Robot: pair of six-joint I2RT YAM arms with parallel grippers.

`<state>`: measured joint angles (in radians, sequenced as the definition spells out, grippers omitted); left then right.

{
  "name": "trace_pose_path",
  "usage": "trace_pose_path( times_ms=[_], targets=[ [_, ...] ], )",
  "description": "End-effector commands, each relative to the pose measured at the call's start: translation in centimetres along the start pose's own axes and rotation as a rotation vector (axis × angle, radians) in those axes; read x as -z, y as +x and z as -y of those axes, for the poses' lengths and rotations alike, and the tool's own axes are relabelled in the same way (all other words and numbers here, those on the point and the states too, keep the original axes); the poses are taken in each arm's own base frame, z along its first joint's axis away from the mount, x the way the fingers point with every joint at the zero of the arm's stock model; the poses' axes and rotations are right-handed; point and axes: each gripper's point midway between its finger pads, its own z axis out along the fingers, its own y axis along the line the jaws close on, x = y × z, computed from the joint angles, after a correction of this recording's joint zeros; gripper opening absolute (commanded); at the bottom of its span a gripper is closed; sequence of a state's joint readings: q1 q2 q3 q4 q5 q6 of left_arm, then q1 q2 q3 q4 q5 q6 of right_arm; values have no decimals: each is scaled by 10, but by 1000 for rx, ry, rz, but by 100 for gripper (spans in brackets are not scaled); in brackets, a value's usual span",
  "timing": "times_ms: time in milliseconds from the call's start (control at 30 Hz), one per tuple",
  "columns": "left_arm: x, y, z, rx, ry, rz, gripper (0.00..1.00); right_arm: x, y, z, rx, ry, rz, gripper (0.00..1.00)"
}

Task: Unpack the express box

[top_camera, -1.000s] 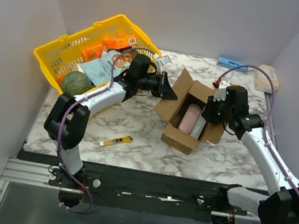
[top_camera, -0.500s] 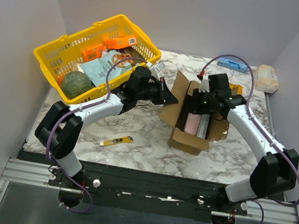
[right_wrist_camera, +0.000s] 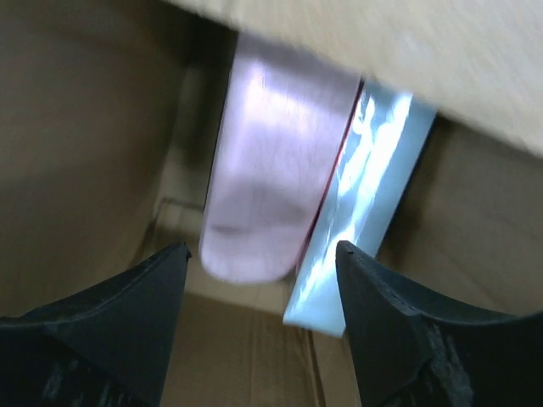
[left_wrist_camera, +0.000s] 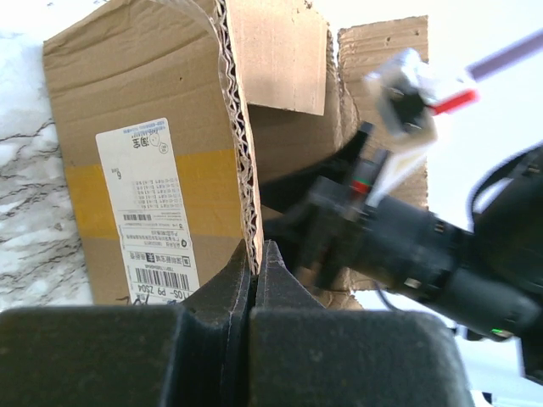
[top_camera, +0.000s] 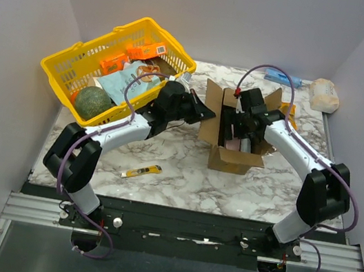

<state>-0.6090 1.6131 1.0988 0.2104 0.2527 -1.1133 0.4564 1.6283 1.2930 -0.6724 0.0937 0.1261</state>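
The express box (top_camera: 235, 161), brown cardboard, stands open in the middle of the table. Its white label (left_wrist_camera: 149, 212) and yellow band face the left wrist camera. My left gripper (top_camera: 206, 115) (left_wrist_camera: 257, 254) is shut on the edge of the box's left flap (left_wrist_camera: 242, 127) and holds it upright. My right gripper (top_camera: 236, 127) (right_wrist_camera: 261, 248) reaches down into the box, open, with nothing between its fingers. Below it lie a pink rounded package (right_wrist_camera: 271, 170) and a pale blue shiny packet (right_wrist_camera: 365, 212), side by side on the box floor.
A yellow plastic basket (top_camera: 93, 41) with packets and a green melon (top_camera: 92, 101) stands tilted at the back left. A yellow utility knife (top_camera: 141, 171) lies near the front. A blue item (top_camera: 276, 76) and a beige bag (top_camera: 325, 95) sit at the back right.
My right arm shifted slightly left over the box and lowered its gripper inside, opening its jaws. The box turned and shifted slightly. The left gripper kept its hold on the flap.
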Motion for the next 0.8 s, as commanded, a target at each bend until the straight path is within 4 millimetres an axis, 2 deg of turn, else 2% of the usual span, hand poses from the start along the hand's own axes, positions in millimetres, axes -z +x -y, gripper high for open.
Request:
trace_pose_path(
  times_ms=[0,133,233,333,400,433,467,533,567,600,700,733,767],
  targets=[
    [-5,-16,-1,12,6,79,0,-23,-19,6,54,74,67,77],
    [-8,-13,-9,31,-11,70,0,-38,-42,3,105,90,133,75],
    [-10,-12,-10,39,-13,65,0,-54,-47,9,155,145,129,78],
    [-11,-12,-13,47,-18,64,0,-74,-40,12,207,164,104,78],
    [-11,-12,-14,48,-19,62,0,-85,-34,16,264,176,89,74],
    [-10,-14,-15,49,-21,64,0,-89,-38,17,282,183,116,71],
    [-10,-14,-15,50,-25,64,0,-94,-32,20,332,190,109,63],
    [-9,-16,-16,47,-31,70,0,-93,-41,23,366,206,150,53],
    [-8,-19,-19,50,-41,77,0,-89,-45,23,399,207,165,44],
    [-8,-21,-19,45,-44,82,0,-85,-50,20,410,189,185,40],
    [-6,-30,-21,29,-46,98,0,-56,-76,16,429,171,275,30],
    [-7,-32,-22,21,-47,99,0,-40,-84,16,426,171,308,27],
    [-8,-33,-21,12,-42,100,0,-32,-88,15,429,165,321,21]
  ],
)
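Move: The pink pack inside the open box lies about 7 cm ahead of the right hand and some 6 cm below it, barely 1 cm to its left; the silver-blue carton lies against the pack's right side, about 5 cm farther right. The left flap stands some 9 cm to the right hand's left, 3 cm ahead and about 5 cm above. From the left hand, the pink pack is about 10 cm to the right, 5 cm ahead and 16 cm down. Forward and down into the box, the right hand reaches about 9 cm over the pink pack, dipping some 3.5 cm before rising a couple again. Its wrist swings the fingers up from steeply down towards forward by about 20 degrees while the wide-open fingers close to a narrow gap at the pack. The left hand keeps its pinch on the left flap's edge and goes some 2.5 cm forward with it. ##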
